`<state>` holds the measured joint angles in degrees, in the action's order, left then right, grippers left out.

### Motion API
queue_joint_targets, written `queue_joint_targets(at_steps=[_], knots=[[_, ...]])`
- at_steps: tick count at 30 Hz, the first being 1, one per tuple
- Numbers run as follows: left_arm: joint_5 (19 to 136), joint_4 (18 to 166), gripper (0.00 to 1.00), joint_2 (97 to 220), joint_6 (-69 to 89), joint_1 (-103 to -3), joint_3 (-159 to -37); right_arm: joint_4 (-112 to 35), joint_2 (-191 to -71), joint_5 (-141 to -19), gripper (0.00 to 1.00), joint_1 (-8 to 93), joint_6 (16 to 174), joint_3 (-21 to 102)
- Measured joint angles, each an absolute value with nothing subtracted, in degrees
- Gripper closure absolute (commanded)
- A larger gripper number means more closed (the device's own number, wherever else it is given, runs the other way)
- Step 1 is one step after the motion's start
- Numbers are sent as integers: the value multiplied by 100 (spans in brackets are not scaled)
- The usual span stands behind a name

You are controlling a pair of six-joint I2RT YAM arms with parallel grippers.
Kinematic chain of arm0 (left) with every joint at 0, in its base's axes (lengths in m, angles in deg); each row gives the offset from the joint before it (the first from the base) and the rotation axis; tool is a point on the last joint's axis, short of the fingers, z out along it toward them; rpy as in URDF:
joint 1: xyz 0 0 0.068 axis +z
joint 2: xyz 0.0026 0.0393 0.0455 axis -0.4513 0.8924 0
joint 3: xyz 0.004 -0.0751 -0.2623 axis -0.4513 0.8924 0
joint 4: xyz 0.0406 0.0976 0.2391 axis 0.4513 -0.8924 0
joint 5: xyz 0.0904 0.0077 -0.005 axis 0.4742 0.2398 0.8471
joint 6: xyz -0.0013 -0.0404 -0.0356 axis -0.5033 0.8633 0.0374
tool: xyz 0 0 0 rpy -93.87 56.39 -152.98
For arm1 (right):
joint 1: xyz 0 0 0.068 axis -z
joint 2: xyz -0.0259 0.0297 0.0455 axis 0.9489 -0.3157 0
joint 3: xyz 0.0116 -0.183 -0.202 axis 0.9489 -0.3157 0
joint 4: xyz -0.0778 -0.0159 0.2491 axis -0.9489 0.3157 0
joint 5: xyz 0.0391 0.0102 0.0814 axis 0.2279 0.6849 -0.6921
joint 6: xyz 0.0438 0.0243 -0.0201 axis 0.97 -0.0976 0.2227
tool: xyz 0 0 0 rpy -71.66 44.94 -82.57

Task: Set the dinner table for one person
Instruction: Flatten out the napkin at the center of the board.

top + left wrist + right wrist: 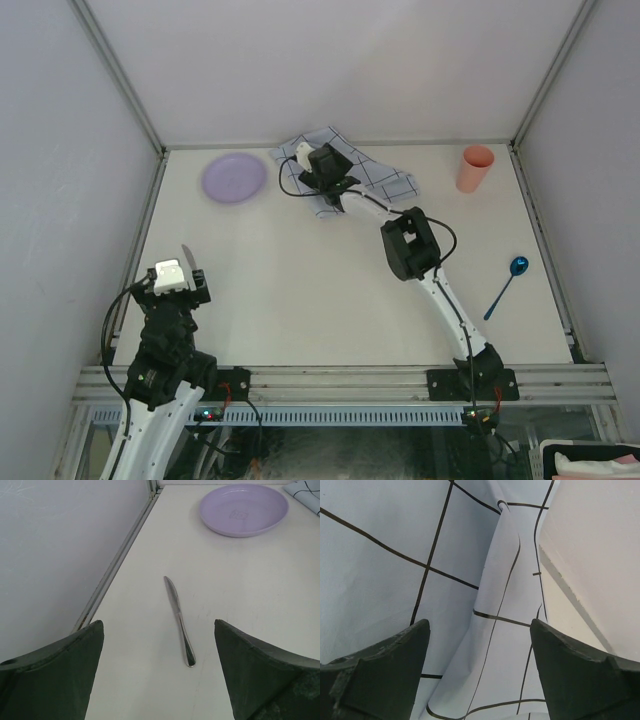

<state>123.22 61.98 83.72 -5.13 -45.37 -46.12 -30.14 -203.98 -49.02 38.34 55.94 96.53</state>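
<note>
The off-white dinner table (300,290) carries a lilac plate (235,178) (244,509) at the back left. A pale blue cloth with a dark grid (375,178) (385,580) lies rumpled at the back middle. My right gripper (318,170) (479,622) hangs open just over the cloth, with a raised fold running up between its fingers. A steel knife (187,257) (179,620) lies near the left rail. My left gripper (183,283) (158,622) is open high above the table, on the handle side of the knife, apart from it. An orange cup (475,168) stands at the back right, and a blue spoon (507,285) lies near the right edge.
Aluminium rails (140,240) and pale walls close in the table on the left, back and right. In the right wrist view the back wall (600,555) stands close beside the cloth. The right arm (410,248) stretches diagonally across the middle of the table.
</note>
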Motion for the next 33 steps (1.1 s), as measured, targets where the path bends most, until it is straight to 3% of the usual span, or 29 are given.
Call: queue_joint_targets(at_steps=[2,5,14,15,26,33], knots=[[12322,6200,5,8372,-515,-4537,-4612,-3062,-20379,-4922,22,3852,5581,9611],[12320,6200,4,8372,-531,-4537,-4612,-3149,-20366,-4948,36,3860,5507,9541],[12320,6235,4,8372,-771,-4537,-4607,-3029,-20366,-4963,97,4075,5242,9327],[12320,6246,4,8372,-799,-4537,-4607,-3029,-20366,-4961,100,4105,5225,9294],[12307,6530,0,8372,-889,-4537,-4306,-2686,-19959,-5206,100,4317,5467,8894],[12329,6635,1,8615,-1138,-4537,-4402,-1622,-18508,-6159,100,4457,6199,8245]])
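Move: The napkin's raised fold lies about 4 cm right of the open right hand, about 1 cm ahead and 3 cm below. The purple plate is some 19 cm left of that hand and 4 cm back; the orange cup is about 36 cm right and 3 cm back. From the left hand, the fold is roughly 43 cm ahead, 25 cm right and 17 cm below. Sliding right 5 cm and dipping, the right hand pinches the napkin's fold, then lifts 8 cm, drawing back. ##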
